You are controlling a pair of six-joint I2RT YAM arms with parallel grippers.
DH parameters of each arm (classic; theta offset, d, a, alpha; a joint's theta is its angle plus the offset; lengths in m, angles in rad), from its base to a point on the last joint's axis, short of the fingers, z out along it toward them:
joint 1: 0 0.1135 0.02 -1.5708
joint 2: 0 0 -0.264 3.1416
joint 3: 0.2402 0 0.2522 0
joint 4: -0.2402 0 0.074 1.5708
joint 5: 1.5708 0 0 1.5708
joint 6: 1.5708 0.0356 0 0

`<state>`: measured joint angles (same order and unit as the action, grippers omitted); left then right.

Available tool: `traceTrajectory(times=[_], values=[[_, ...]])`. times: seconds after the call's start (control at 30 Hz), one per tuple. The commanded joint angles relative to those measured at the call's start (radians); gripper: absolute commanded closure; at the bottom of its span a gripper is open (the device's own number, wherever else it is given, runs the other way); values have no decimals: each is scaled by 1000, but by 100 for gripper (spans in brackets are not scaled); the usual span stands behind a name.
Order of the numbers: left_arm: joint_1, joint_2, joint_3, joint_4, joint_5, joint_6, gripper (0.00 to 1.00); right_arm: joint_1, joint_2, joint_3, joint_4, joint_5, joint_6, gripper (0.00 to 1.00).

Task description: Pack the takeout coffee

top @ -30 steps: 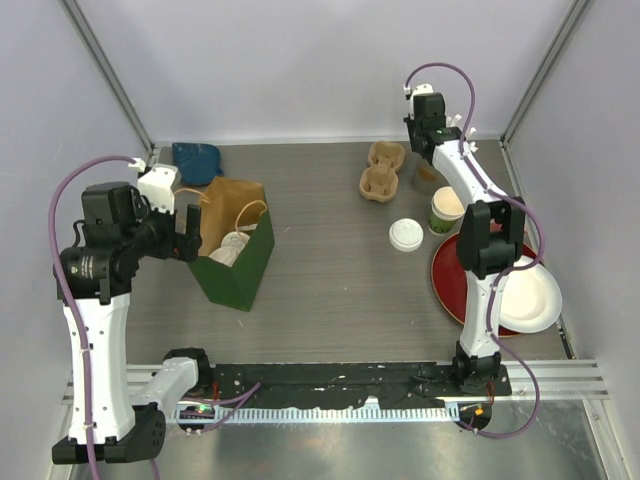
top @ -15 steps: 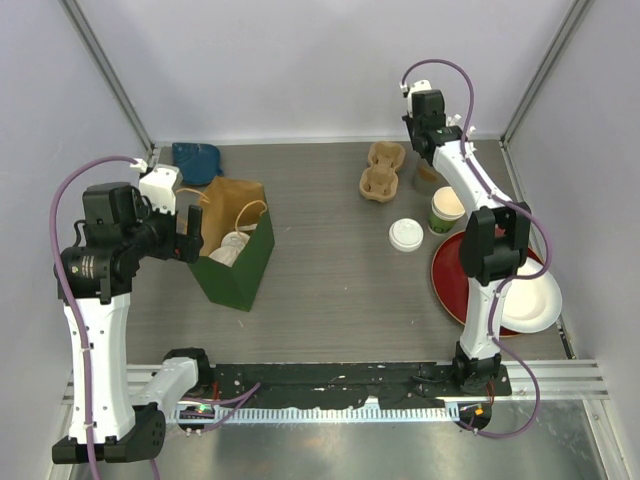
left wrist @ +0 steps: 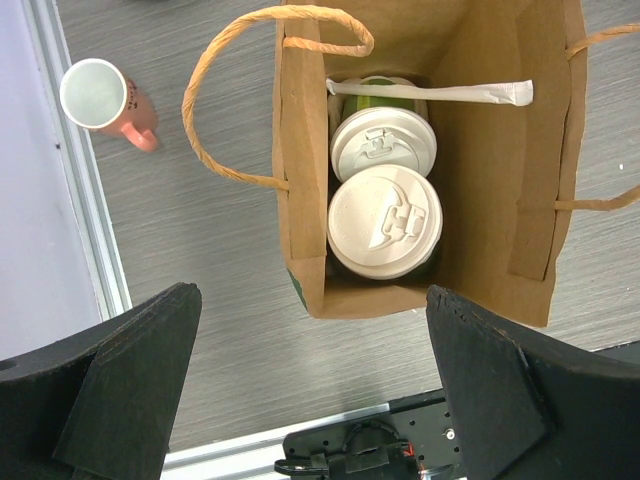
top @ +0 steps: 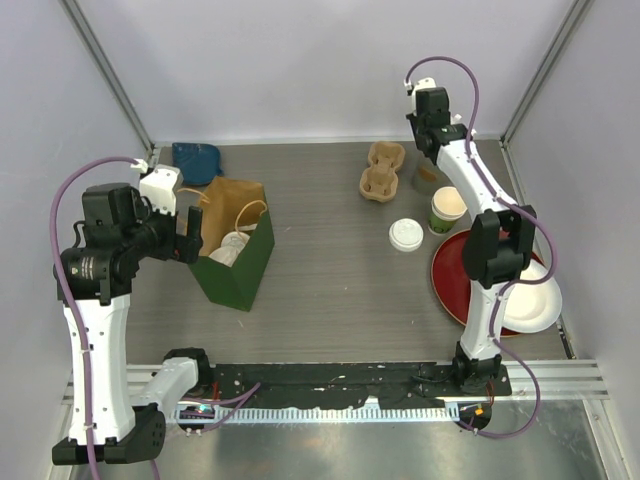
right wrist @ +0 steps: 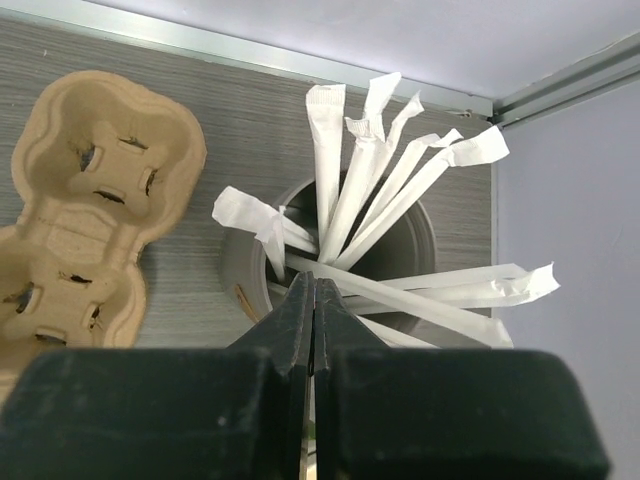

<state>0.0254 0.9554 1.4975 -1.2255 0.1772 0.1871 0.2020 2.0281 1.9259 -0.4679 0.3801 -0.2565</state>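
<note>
The takeout coffee, two white-lidded cups (left wrist: 383,143) (left wrist: 385,220), stands inside the open brown paper bag (left wrist: 480,150) (top: 235,262), with a wrapped straw (left wrist: 430,92) lying across the far one. My left gripper (left wrist: 310,330) (top: 190,232) hovers open above the bag's near edge, nothing between its fingers. My right gripper (right wrist: 314,278) (top: 426,158) is at the back right, over a grey holder (right wrist: 240,270) (top: 424,178) full of wrapped straws (right wrist: 350,190). Its jaws are pressed together among the straws, with a pale sliver of wrapper showing between them.
A brown pulp cup carrier (top: 382,170) (right wrist: 80,200) lies left of the straw holder. A lidless green cup (top: 447,210), a loose white lid (top: 405,235), a red plate (top: 455,280) and a white plate (top: 535,295) sit on the right. A pink mug (left wrist: 100,98) and a blue cloth (top: 197,162) are at the left.
My right gripper's jaws have closed over the straw holder, and its wrist shifted slightly. The left arm and the bag have not moved.
</note>
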Motion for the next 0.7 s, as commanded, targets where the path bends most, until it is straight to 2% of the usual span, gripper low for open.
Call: traceTrajectory(times=[0.0, 0.1, 0.2, 0.3, 0.47, 0.57, 0.6, 0.67], values=[[-4, -7, 12, 3, 8, 9, 0, 4, -132, 41, 2, 19, 25, 99], [-4, -7, 12, 7, 7, 5, 0, 2, -209, 22, 31, -20, 57, 99], [-4, -6, 18, 11, 5, 2, 0, 5, -316, -40, 138, -55, 88, 99], [-2, -6, 23, 9, 10, -3, 0, 16, -429, -111, 262, -11, 109, 99], [-4, -10, 29, 6, 10, -9, 0, 36, -600, -264, 477, -44, 216, 99], [-2, -12, 27, 18, -2, -17, 0, 69, -692, -346, 596, -153, 304, 99], [-4, -14, 26, 23, -7, -24, 0, 83, -718, -361, 639, -272, 324, 99], [-4, -17, 21, 37, -16, -32, 0, 147, -718, -367, 657, -387, 380, 99]])
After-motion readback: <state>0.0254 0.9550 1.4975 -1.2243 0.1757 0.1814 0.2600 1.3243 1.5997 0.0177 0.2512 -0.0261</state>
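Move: The right hand already has a paper-wrapped straw pinched. The straw holder stands some 16 cm below this hand, roughly 3 cm ahead and 3 cm to its left. The carton cup carrier lies about 15 cm left and 4 ahead, the green cups about 8 cm back and level sideways. The bag for the straw is around 55 cm left and 23 back; from the idle left hand, it is about 10 cm ahead and 8 right. Keeping the straw pinched in its shut fingertips, the right hand draws it up and away from the straw holder, starting slowly, then sweeping fast about 30 cm up and 15 cm back, with a slight leftward drift at the end. The wrist tips the fingers up by some 50 degrees and rolls its left side upward. ##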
